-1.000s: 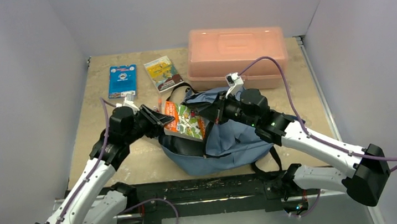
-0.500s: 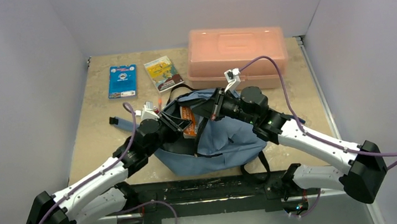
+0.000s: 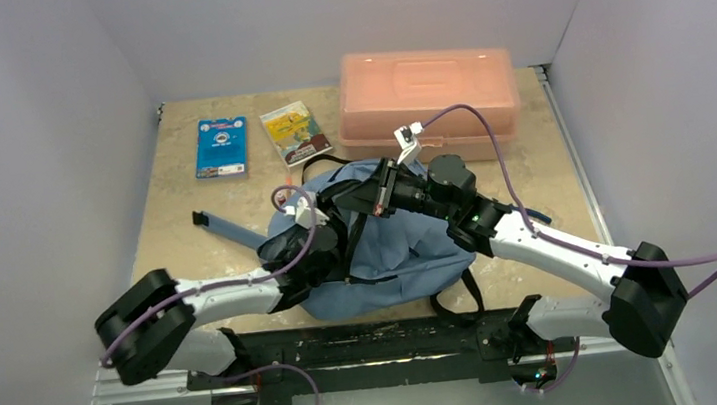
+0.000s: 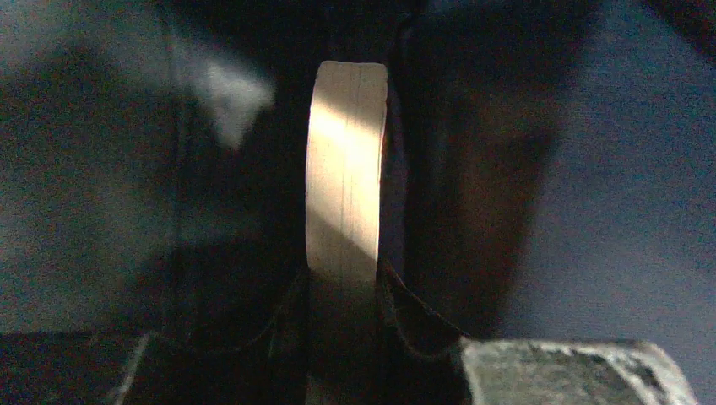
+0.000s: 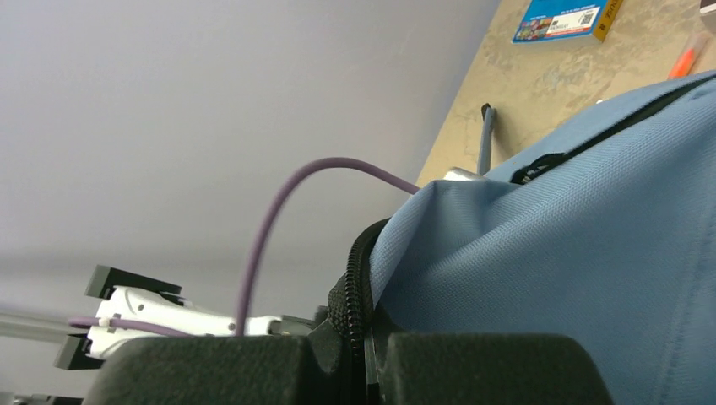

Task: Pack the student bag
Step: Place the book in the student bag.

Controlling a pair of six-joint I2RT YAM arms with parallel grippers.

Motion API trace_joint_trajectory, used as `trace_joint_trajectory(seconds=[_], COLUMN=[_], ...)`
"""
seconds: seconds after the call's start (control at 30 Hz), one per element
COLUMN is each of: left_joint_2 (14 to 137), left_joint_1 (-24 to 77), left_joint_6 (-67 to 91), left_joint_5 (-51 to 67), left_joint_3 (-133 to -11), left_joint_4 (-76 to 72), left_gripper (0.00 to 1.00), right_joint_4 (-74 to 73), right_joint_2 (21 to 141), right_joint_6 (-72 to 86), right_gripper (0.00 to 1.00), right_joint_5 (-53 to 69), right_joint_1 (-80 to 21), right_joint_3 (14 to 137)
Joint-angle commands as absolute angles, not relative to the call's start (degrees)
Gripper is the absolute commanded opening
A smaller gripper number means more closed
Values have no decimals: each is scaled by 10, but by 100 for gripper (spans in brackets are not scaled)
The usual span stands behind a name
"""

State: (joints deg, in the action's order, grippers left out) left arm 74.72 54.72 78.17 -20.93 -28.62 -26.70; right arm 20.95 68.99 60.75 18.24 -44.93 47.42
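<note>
The blue-grey student bag (image 3: 405, 253) lies in the middle of the table, its mouth facing left. My right gripper (image 3: 377, 193) is shut on the bag's upper zipper rim (image 5: 359, 278) and holds the fabric up; in the right wrist view the gripper (image 5: 365, 359) pinches the black zipper teeth. My left gripper (image 3: 336, 237) reaches into the bag's mouth. In the left wrist view it is in the dark interior, and the pale page edge of a book (image 4: 346, 169) stands upright between its jaws (image 4: 342, 304). The book's cover is hidden inside the bag.
A salmon-pink plastic box (image 3: 429, 95) stands at the back right. A blue packet (image 3: 221, 147) and a yellow booklet (image 3: 294, 134) lie at the back left. A blue shoulder strap (image 3: 226, 226) trails left of the bag. An orange pen (image 5: 686, 61) lies near the bag.
My left arm has swung right and down, carrying the colourful book from outside the bag's mouth into the bag, where its cover is now hidden. The right gripper has kept hold of the rim.
</note>
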Motion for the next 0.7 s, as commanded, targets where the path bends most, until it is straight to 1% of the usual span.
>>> trace_joint_trajectory(seconds=[0.0,0.07,0.13,0.23,0.27,0.43,0.5,0.57,0.67], left_joint_2=[843,870,866,829,818,769,746,720,685], left_joint_1=[560,564,568,572,572,572,572,571,570], left_joint_6=[830,833,821,813,818,830,844,837,805], left_joint_5=[-254,-242,-239,-250,-253,-233,-231,-223,-203], left_joint_3=[-302,-303,-306,-309,-308,-315,-319,-329,-347], left_joint_4=[-489,-496,-468,-389,-365,-251,-192,-128,-62], left_gripper=[0,0,9,34,44,72,88,92,93], right_joint_4=[310,287,265,241,235,173,148,124,97], right_joint_2=[666,654,642,622,616,578,558,549,541], right_joint_6=[633,612,589,570,565,513,486,461,433], right_gripper=[0,0,0,0,0,0,0,0,0], right_joint_5=[191,175,156,133,129,82,57,34,11], right_joint_1=[-449,-449,-447,-438,-436,-425,-424,-424,-423], right_joint_3=[488,481,467,440,431,414,415,417,417])
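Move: Inside the mouth of the student bag, the left hand still pinches the book on edge; the bag's middle lies about 8 cm to its right, 2 cm back and 8 cm below. The small red tube is some 16 cm ahead and 14 cm left, the yellow book 34 cm ahead and 11 cm left, both about 13 cm lower. From the right hand, gripping the zipper edge, the bag's middle lies 6 cm right, level fore-and-aft, 24 cm below. Pushing the book deeper into the bag, the left hand goes down about 4 cm and slightly right, then spreads its fingers wide, lets go and draws back up and backward a few centimetres, edging left. The right hand keeps its pinch on the zipper edge, dips, then pulls it some 6 cm to the right, turning clockwise. ##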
